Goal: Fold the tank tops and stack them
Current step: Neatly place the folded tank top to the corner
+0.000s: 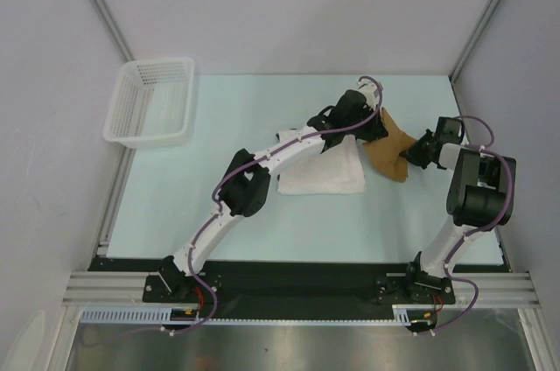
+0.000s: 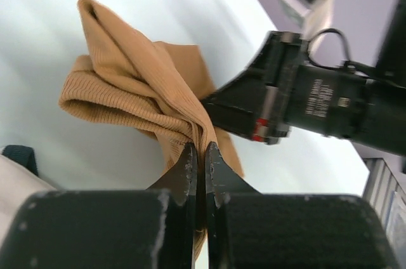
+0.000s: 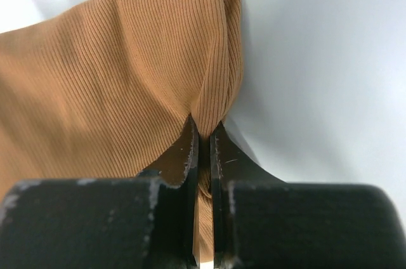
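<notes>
The tan-brown tank top (image 1: 389, 150) lies bunched on the table right of centre, ribbed and crumpled (image 2: 136, 88) (image 3: 114, 78). My left gripper (image 1: 374, 122) (image 2: 198, 150) is shut on a pinch of its cloth at the far side. My right gripper (image 1: 409, 155) (image 3: 203, 128) is shut on a fold at its right edge. The white tank top (image 1: 322, 170) lies folded flat just left of the brown one, partly under my left arm. A bit of its dark trim shows; its print is hidden.
A white lattice basket (image 1: 150, 101) stands at the far left of the table. The right arm's wrist (image 2: 317, 101) sits close beside the left gripper. Grey walls and metal posts ring the table.
</notes>
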Motion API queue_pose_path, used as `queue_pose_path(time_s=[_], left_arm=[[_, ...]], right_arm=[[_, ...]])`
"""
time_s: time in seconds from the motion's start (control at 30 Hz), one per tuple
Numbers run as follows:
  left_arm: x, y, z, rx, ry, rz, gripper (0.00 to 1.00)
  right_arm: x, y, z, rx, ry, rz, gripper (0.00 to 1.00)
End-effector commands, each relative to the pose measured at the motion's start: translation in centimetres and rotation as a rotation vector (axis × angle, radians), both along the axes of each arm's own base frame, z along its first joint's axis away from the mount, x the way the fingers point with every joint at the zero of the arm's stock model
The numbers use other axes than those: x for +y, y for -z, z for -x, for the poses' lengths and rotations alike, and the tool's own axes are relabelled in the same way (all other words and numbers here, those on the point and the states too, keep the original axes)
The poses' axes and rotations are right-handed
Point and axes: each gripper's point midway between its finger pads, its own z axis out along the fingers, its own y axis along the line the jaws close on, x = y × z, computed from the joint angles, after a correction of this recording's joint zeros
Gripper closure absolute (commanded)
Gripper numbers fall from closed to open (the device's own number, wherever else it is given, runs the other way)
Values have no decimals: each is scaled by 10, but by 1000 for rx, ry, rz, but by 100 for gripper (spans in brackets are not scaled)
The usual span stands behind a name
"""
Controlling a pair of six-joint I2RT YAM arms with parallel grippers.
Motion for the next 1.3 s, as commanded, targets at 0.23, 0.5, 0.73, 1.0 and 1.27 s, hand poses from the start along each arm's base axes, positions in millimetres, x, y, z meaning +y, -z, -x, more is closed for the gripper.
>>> queue_pose_path(time_s=[0.23, 0.5, 0.73, 1.0, 1.27], left_arm=[[24, -104, 5, -116, -31, 69, 100], [72, -119, -1, -93, -110, 57, 100], [120, -100, 8, -41, -148, 33, 99], [175, -86, 10, -29, -224, 22, 100], [226, -41, 22, 5, -287, -5, 100]], right_arm=[[38, -27, -28, -77, -101, -33, 100], [74, -59, -29, -131, -171, -32, 100], [107, -81, -23, -158, -230, -16, 100], [150, -92, -17, -170, -320, -2, 100], [184, -81, -14, -146, -382, 13, 100]])
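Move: Both hands already hold the folded brown tank top by its two ends, its middle some 5 cm right of, 3 cm back from and 7 cm below the left hand. The folded white tank top, where it is being carried, has its middle about 16 cm left of the left hand, 4 cm back and 12 cm below. From the right hand that middle is roughly 25 cm left, 1 cm back and 2 cm below; its right edge is only about 12 cm left, 1 cm back and 2 cm below. Keeping their pinch on its two ends, both hands carry the brown tank top to the left over the white one, the left hand rising about 4 cm before sweeping some 22 cm left, drifting slightly back and sinking those 4 cm again at the end. The right hand follows about 17 cm left while climbing some 7 cm off the table, and the wrists turn counter-clockwise, roughly 15 degrees on the left and 20 on the right. ##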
